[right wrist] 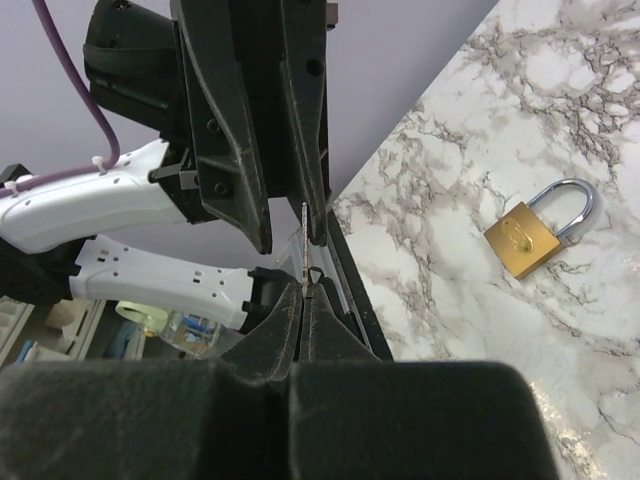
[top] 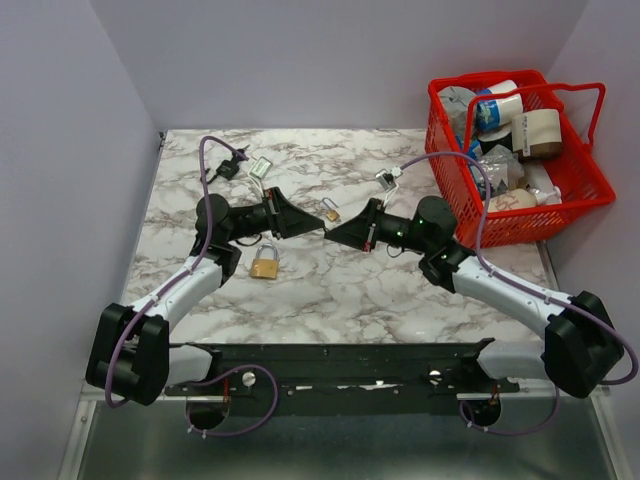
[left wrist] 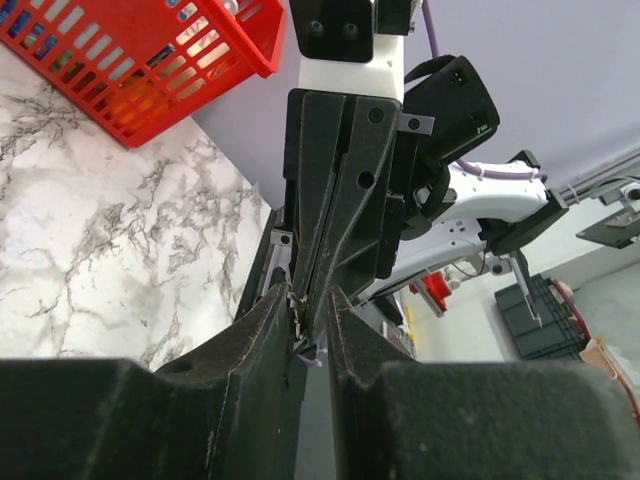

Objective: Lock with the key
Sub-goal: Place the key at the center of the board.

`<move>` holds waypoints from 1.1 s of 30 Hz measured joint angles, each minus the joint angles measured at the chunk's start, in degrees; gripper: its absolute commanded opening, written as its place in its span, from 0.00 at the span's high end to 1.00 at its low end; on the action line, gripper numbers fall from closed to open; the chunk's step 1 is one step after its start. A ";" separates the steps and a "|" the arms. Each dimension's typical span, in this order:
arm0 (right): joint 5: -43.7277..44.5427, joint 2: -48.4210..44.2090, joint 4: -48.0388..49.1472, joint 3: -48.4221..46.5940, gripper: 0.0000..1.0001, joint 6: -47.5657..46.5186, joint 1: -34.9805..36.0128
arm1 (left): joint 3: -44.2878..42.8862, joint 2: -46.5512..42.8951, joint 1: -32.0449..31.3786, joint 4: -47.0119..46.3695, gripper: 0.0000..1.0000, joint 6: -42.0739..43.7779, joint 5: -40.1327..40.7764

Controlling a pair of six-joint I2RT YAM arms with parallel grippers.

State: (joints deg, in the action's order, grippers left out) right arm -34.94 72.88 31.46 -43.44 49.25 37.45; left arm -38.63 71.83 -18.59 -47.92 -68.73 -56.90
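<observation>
My two grippers meet tip to tip above the middle of the table. My right gripper (top: 333, 231) (right wrist: 304, 288) is shut on the key (right wrist: 304, 240), whose thin silver blade sticks out edge-on past the fingertips. My left gripper (top: 312, 226) (left wrist: 312, 312) is nearly shut, its fingers (left wrist: 262, 325) straddling the key's blade. The toothed blade of the key (left wrist: 295, 310) lies close against the left one's inner face. A brass padlock (top: 264, 263) (right wrist: 530, 232) lies flat on the marble below the left gripper. A smaller brass padlock (top: 329, 210) lies just behind the meeting tips.
A red basket (top: 577, 193) full of bottles and packets stands at the back right, also seen in the left wrist view (left wrist: 150, 112). A black object (top: 226, 168) lies at the back left.
</observation>
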 measured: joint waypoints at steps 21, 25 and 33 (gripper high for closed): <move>-0.24 -2.67 -16.87 -0.85 0.00 -11.58 -3.06 | -7.74 2.10 0.13 45.97 1.00 39.32 -0.26; -0.24 -4.81 -24.30 -1.25 0.00 -18.25 -3.82 | -12.02 8.70 0.24 63.87 1.00 55.34 4.04; -0.22 -4.31 -34.91 -2.47 0.00 -27.45 -4.09 | -16.57 23.87 0.74 79.95 1.00 68.32 13.25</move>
State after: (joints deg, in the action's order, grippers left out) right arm -35.16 68.58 -3.44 -45.91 21.80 33.36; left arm -55.20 95.70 -17.85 32.03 -0.40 -43.66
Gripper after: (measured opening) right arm 0.998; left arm 0.009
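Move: The key sits between the two grippers, pinched in the right fingertips: its middle is about 2 cm to the right of the left hand, whose part-open fingers are around its end, and about 2 cm to the left of the right hand. On the table some 27 cm below, the large padlock lies about 12 cm left of the left hand and 6 cm farther out; the small padlock is roughly 20 cm ahead of that hand and 3 cm right. The key is taken over by the left fingers, which shut on it while the right hand holds still; the right then opens wide, lets go and backs off about 8 cm down and 5 cm right, its fingers dipping. The left hand carries the key quickly down some 24 cm towards the table, easing left towards the large padlock's near right side, fingers tipping down about 50 degrees. ##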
